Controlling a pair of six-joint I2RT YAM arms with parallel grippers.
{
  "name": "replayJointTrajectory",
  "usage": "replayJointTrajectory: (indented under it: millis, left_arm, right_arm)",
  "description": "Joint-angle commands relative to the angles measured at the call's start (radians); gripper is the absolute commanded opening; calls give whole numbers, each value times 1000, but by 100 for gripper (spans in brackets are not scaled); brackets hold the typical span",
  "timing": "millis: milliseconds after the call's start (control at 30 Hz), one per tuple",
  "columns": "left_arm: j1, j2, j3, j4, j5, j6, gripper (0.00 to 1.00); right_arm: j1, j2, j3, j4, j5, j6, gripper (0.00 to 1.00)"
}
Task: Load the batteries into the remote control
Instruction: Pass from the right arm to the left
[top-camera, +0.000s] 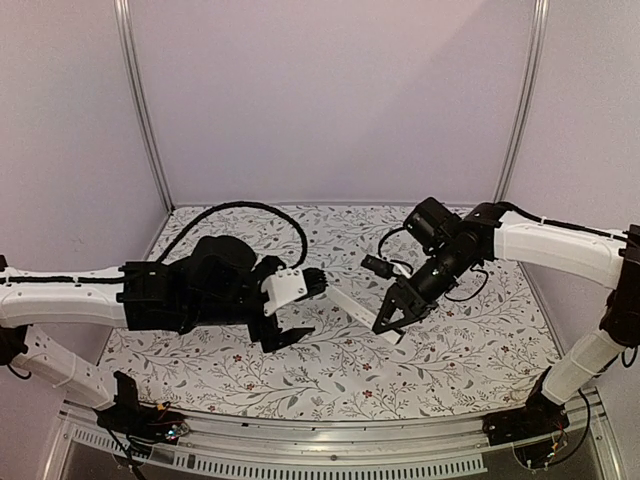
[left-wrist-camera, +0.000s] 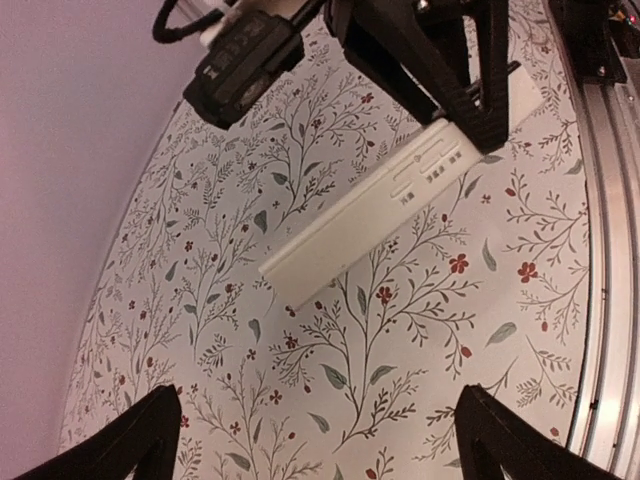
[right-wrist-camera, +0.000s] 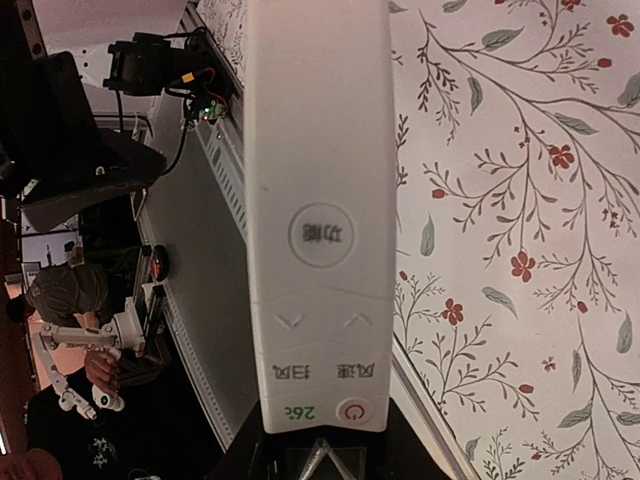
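Note:
The remote control (top-camera: 352, 310) is a long white bar held above the floral table, between the two arms. My right gripper (top-camera: 393, 322) is shut on its button end. In the right wrist view the remote (right-wrist-camera: 315, 200) runs straight out from my right gripper (right-wrist-camera: 320, 445), button face toward the camera, with a red power symbol near the fingers. My left gripper (top-camera: 310, 308) is open and empty just left of the remote's free end. In the left wrist view the remote (left-wrist-camera: 380, 215) lies ahead of my wide-open left gripper (left-wrist-camera: 320, 440). No batteries show in any view.
A black cable (top-camera: 262, 208) loops over the back of the floral table (top-camera: 330, 370). An aluminium rail (top-camera: 330, 428) runs along the near edge. White walls with metal posts (top-camera: 143, 110) close in the back and sides.

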Motion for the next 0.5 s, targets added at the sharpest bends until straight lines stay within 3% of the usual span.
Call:
replayJointTrajectory:
  millis: [0, 300, 467]
  left_arm:
    - [-81, 67, 64, -78, -47, 189, 95]
    - [-137, 139, 136, -125, -13, 336, 75]
    - [-164, 189, 164, -142, -24, 368, 70]
  right_arm:
    - [51, -14, 7, -41, -130, -10, 1]
    - [141, 39, 39, -90, -195, -21, 0]
    - [151, 61, 68, -105, -231, -37, 0]
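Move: The remote control is already in my right fingers. Its middle is about 9 cm to the right of my open left hand, level with it fore and aft and some 4 cm lower; its free end is nearer, roughly 4 cm right, 3 cm ahead and 4 cm below. The right fingertips are about 12 cm right of my left hand, 1 cm back and 4 cm below. My left fingertips are thus some 12 cm left of my right hand, 1 cm ahead and 4 cm above. I draw the held remote control back about 7 cm with my right hand, drifting a little left as it turns, grip unchanged. My left hand closes in on the free end, going back and right about 5 cm and slightly down, rolling some 25 degrees clockwise as seen from behind it. Its fingers narrow by about a quarter, still wide of a grip. ##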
